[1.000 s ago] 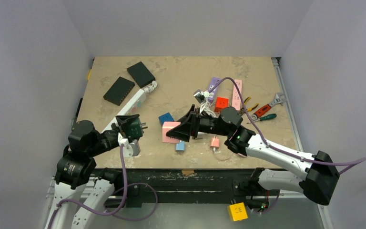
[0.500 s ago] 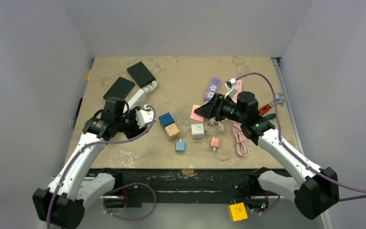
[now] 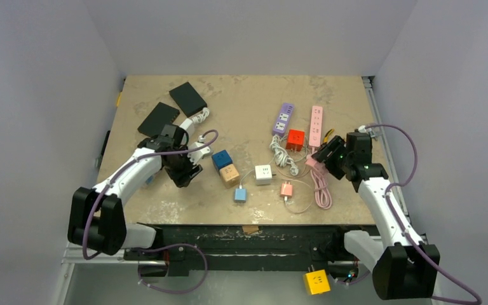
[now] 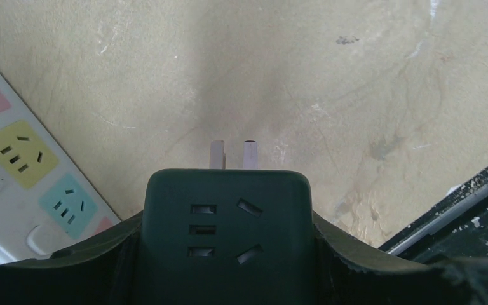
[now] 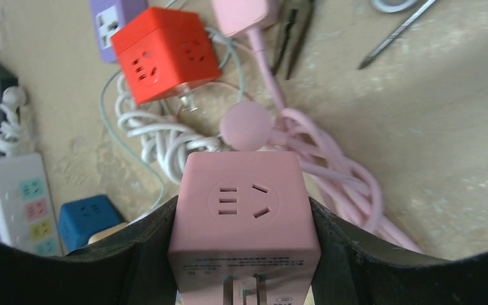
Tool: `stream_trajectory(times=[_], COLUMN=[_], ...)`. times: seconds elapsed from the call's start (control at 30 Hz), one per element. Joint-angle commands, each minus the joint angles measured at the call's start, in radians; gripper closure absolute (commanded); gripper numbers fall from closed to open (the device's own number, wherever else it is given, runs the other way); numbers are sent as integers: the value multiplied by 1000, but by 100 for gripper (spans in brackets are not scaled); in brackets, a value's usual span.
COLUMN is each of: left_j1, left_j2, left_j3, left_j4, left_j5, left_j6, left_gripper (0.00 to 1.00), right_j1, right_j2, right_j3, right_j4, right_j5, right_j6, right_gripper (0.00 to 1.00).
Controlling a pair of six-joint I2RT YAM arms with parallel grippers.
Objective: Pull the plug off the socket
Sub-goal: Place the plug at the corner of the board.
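Observation:
The plug is a dark green cube (image 4: 225, 235) with two metal prongs (image 4: 232, 154) pointing away from the camera, just above the bare table. My left gripper (image 4: 225, 254) is shut on its sides; in the top view it (image 3: 183, 170) hangs low beside the white power strip. The socket is a pink cube (image 5: 244, 210), and my right gripper (image 5: 244, 254) is shut on it. It hovers over the coiled pink cord (image 5: 337, 178) on the right of the table (image 3: 326, 159). Plug and socket are far apart.
A white power strip (image 4: 19, 171) lies left of the green cube, and the table's front edge (image 4: 457, 203) is close on the right. Red cube (image 5: 165, 54), white cord (image 5: 159, 136), pliers (image 5: 295, 25), blue cube (image 3: 221, 158) and white cube (image 3: 263, 173) lie around the middle.
Both arms have dropped from mid-air down to the table and spread apart. The left has gone to the white strip and the right to the pink cord, each still gripping its cube.

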Motion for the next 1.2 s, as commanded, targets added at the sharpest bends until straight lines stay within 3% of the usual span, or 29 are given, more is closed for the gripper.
stream_trajectory(times=[0.0,0.3,0.47,0.53,0.6,0.7,0.8,0.87,1.07,1.17], left_j1=[1,1,1,1,1,1,1,1,1,2], left_j2=[67,217,260,267,268,253,223,214,219,173], left_j3=[43,95,109,110,111,108,112,132,247,273], left_j4=[78,79,67,63,55,47,28,0,-154,-195], left_j5=[-78,-176,-171,-161,-152,-137,-112,-96,-51,-7], left_j6=[-62,-117,-139,-143,-144,-146,-153,-164,-221,-224], left_gripper=[100,100,77,61,40,12,2,0,0,0], right_j1=[-51,-83,-106,-106,-106,-106,-106,-106,-107,-106], right_j2=[-35,8,73,128,174,222,272,307,383,361], right_j3=[33,54,43,43,38,20,16,19,42,57], right_j4=[-105,-210,-181,-164,-143,-97,-59,-38,-32,-57], right_j5=[146,319,300,286,283,281,293,298,286,319], right_j6=[-5,11,14,15,23,34,39,27,-18,-57], right_gripper=[100,100,100,100,99,89,80,69,4,1])
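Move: From the left hand, which grips the green plug, the bare landing spot is about 2 cm ahead, 2 left and 4 down; the white strip's near end is 5 ahead, 10 left, the tan plug 5 ahead, 20 right. From the right hand, gripping the pink plug, its spot is 8 right, 1 back, 10 down; the pink cable coil lies 4 back, 2 right, the pliers 11 ahead, 4 right. Lower the left gripper about 4 cm, easing forward and left, to set the green plug on bare board beside the white strip; open wide, then rise clear while drifting right. Meanwhile carry the pink plug down and right, first edging back and then forward, past the pink cable coil, tipping the right fingers down some 30 degrees; spread them at the bottom to let go. ##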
